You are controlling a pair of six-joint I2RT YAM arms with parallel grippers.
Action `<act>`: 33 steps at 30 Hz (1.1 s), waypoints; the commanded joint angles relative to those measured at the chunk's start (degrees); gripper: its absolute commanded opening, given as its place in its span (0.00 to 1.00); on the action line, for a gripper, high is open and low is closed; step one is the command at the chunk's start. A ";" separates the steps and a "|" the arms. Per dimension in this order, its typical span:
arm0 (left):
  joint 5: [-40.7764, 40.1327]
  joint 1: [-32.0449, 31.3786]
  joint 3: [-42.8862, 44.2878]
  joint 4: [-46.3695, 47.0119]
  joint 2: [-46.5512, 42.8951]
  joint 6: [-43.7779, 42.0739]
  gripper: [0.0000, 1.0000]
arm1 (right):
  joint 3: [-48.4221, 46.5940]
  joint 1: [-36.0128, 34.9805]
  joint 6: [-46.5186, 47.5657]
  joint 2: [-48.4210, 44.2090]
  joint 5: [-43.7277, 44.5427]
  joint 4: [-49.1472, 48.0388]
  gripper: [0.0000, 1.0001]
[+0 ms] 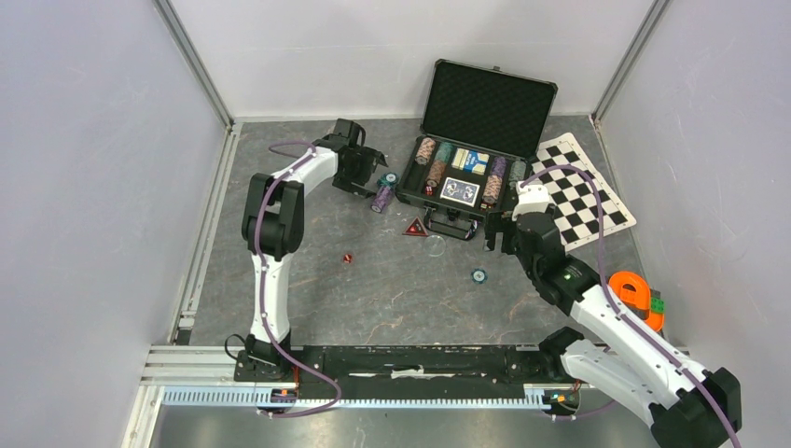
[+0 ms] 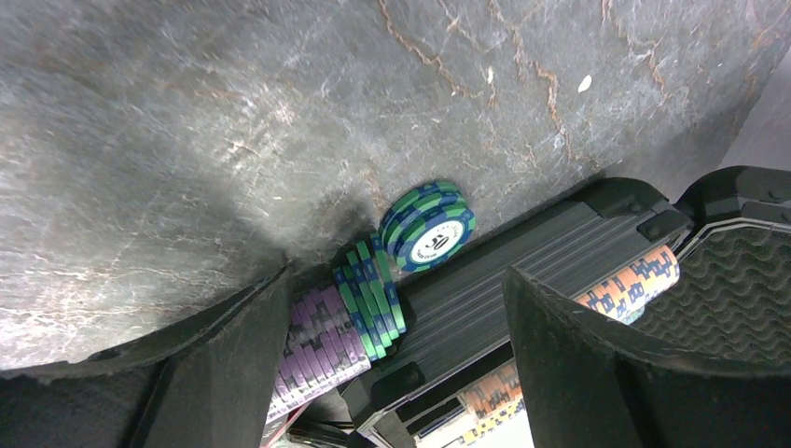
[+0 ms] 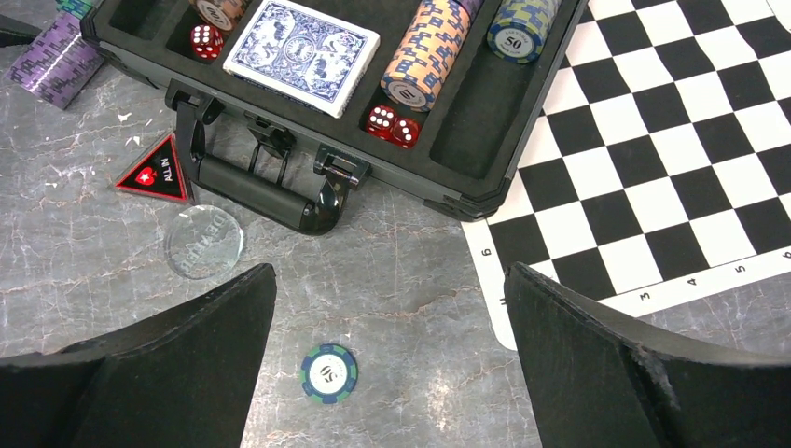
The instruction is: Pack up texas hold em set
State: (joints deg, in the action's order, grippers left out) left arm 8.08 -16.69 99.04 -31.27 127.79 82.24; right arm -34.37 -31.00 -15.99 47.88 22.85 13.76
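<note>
The black case (image 1: pixel 489 103) lies open at the back, with rows of striped chips (image 1: pixel 436 173), blue card decks (image 1: pixel 460 191) and red dice (image 3: pixel 393 125) in its tray. My left gripper (image 1: pixel 375 179) is open by the case's left wall. A loose row of purple chips (image 2: pixel 312 345) and green chips (image 2: pixel 371 297) lies between its fingers, against the left one. My right gripper (image 3: pixel 390 276) is open above the floor, a single green-blue chip (image 3: pixel 327 373) below it. The red triangular marker (image 3: pixel 154 173) lies by the case handle (image 3: pixel 266 194). A lone red die (image 1: pixel 347 258) sits mid-floor.
A black-and-white checkered mat (image 1: pixel 580 191) lies right of the case. A clear round disc (image 3: pixel 204 242) rests near the marker. An orange ring-shaped object (image 1: pixel 634 294) sits behind my right arm. Grey walls close in the floor on three sides.
</note>
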 commanded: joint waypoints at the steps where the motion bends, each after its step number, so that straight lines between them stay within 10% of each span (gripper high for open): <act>1: 0.89 -0.62 1.60 -0.02 0.00 2.79 0.87 | 0.62 0.07 0.63 -1.38 1.31 -2.77 0.98; 24: 2.82 -0.70 0.42 4.88 2.73 5.91 0.70 | 0.97 0.07 0.62 -1.62 1.58 -2.42 0.98; 33: 6.40 -0.54 -4.98 14.12 2.64 8.82 0.13 | 0.97 0.11 0.53 -1.61 1.48 -2.42 0.98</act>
State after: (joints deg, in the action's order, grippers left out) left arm 12.75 -17.12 96.75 -21.91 129.71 88.29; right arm -33.36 -31.00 -15.99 46.81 23.14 13.80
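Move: My left hand hovers low and open around the green chips leaning on edge, about 2 cm to its right, level ahead and some 2 cm below. The flat green chips lie about 1 cm ahead and 3 cm right; the purple chip stack is about 4 cm back and 1 cm right, and the open case's middle some 20 cm straight right. From my idle right hand, the leaning chips are roughly 20 cm ahead, 24 cm left and 14 cm below. With my left hand I ease right over the green chips while the wide fingers slowly begin to close, then dip about 1 cm and slide on to the right and forward towards the case's side, about 2.5 cm in all. The fingers close fast at the end and pinch the edge-standing green chips between their tips, the wrist rolling nearly 10 degrees with its left side dropping. ##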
